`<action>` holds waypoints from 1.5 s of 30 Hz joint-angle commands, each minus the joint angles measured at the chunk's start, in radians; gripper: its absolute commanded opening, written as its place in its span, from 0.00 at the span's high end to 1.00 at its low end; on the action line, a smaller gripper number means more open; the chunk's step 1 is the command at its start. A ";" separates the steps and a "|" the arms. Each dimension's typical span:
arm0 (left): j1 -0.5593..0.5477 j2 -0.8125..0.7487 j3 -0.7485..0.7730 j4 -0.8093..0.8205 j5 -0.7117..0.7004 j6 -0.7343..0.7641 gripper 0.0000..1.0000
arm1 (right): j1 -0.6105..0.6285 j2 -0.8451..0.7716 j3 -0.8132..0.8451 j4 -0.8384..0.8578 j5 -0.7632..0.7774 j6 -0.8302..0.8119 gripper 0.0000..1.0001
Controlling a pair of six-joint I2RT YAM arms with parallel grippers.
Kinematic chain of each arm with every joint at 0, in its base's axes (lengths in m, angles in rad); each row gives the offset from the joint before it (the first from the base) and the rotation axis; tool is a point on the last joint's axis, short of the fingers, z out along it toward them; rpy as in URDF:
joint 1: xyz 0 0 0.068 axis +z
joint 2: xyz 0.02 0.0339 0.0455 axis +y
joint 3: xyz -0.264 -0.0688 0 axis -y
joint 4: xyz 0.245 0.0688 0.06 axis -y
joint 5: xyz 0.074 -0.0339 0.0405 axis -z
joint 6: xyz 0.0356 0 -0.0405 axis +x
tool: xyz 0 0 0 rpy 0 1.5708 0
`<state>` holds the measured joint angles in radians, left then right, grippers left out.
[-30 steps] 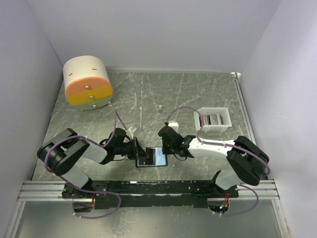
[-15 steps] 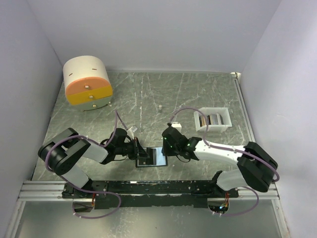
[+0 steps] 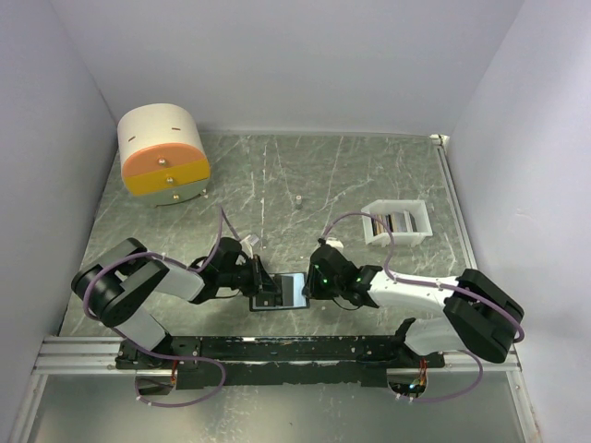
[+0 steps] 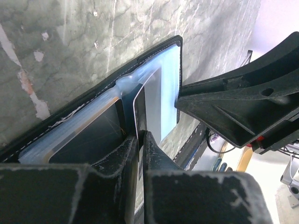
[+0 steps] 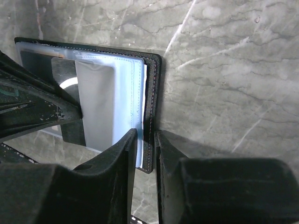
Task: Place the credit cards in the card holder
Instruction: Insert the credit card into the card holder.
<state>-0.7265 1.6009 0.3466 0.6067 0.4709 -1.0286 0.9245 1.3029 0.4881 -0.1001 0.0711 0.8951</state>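
The black card holder (image 3: 294, 292) lies open on the table between my two grippers, its bluish inner pockets (image 5: 112, 93) facing up. My left gripper (image 3: 261, 286) is at its left half, jaws nearly together on the thin edge of a dark credit card (image 4: 139, 109) that stands in a pocket of the card holder (image 4: 163, 88). My right gripper (image 3: 311, 284) is at the right edge. Its fingers (image 5: 126, 154) straddle the stitched black cover, one on the blue pocket, one outside. More credit cards (image 3: 398, 222) stand in the white tray.
The white tray (image 3: 421, 218) sits at the right, behind the right arm. A round cream-and-orange drawer box (image 3: 163, 155) stands at the back left. A small pale object (image 3: 299, 198) lies mid-table. Walls enclose three sides.
The right arm has swung a little at the same height, bringing its gripper onto the card holder's right edge. The left gripper stays at the card holder, with its jaws still shut.
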 commanded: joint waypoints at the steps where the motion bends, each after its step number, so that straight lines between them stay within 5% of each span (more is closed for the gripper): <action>1: -0.015 0.016 -0.016 -0.066 -0.067 0.023 0.83 | 0.005 0.028 -0.040 0.075 -0.058 0.041 0.80; 16: -0.015 -0.141 0.050 -0.362 -0.199 0.076 0.53 | 0.006 0.013 -0.054 0.058 -0.024 0.039 0.83; 45: -0.015 -0.170 0.236 -0.737 -0.366 0.140 0.44 | 0.005 0.010 0.017 0.127 -0.062 0.029 0.84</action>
<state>-0.7380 1.4113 0.5564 -0.0250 0.1658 -0.9115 0.9268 1.3033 0.4850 -0.0254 0.0319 0.9241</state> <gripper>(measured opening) 0.556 0.166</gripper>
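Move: The right-hand pocket of the card holder, with the credit card already partly in it, has its middle about 3 cm to the left hand's right and 1 cm below; that hand's fingers pinch the card. A black card fills the left-hand pocket, some 4 cm to the left hand's left, roughly level with it and 1 cm below. From the right hand, whose fingertips straddle the holder's right edge, the right-hand pocket lies about 4 cm left and 2 cm ahead. The credit card is let go of as the left fingers open to about half; that hand works leftward some 3.5 cm and forward 3 cm, rising slightly, while its fingers tip about 20 degrees steeper towards the table. The holder's right edge comes free of the right fingers, whose hand eases barely 1 cm left, waits, then lifts about 1 cm and drifts on left, fingers nearly shut. ##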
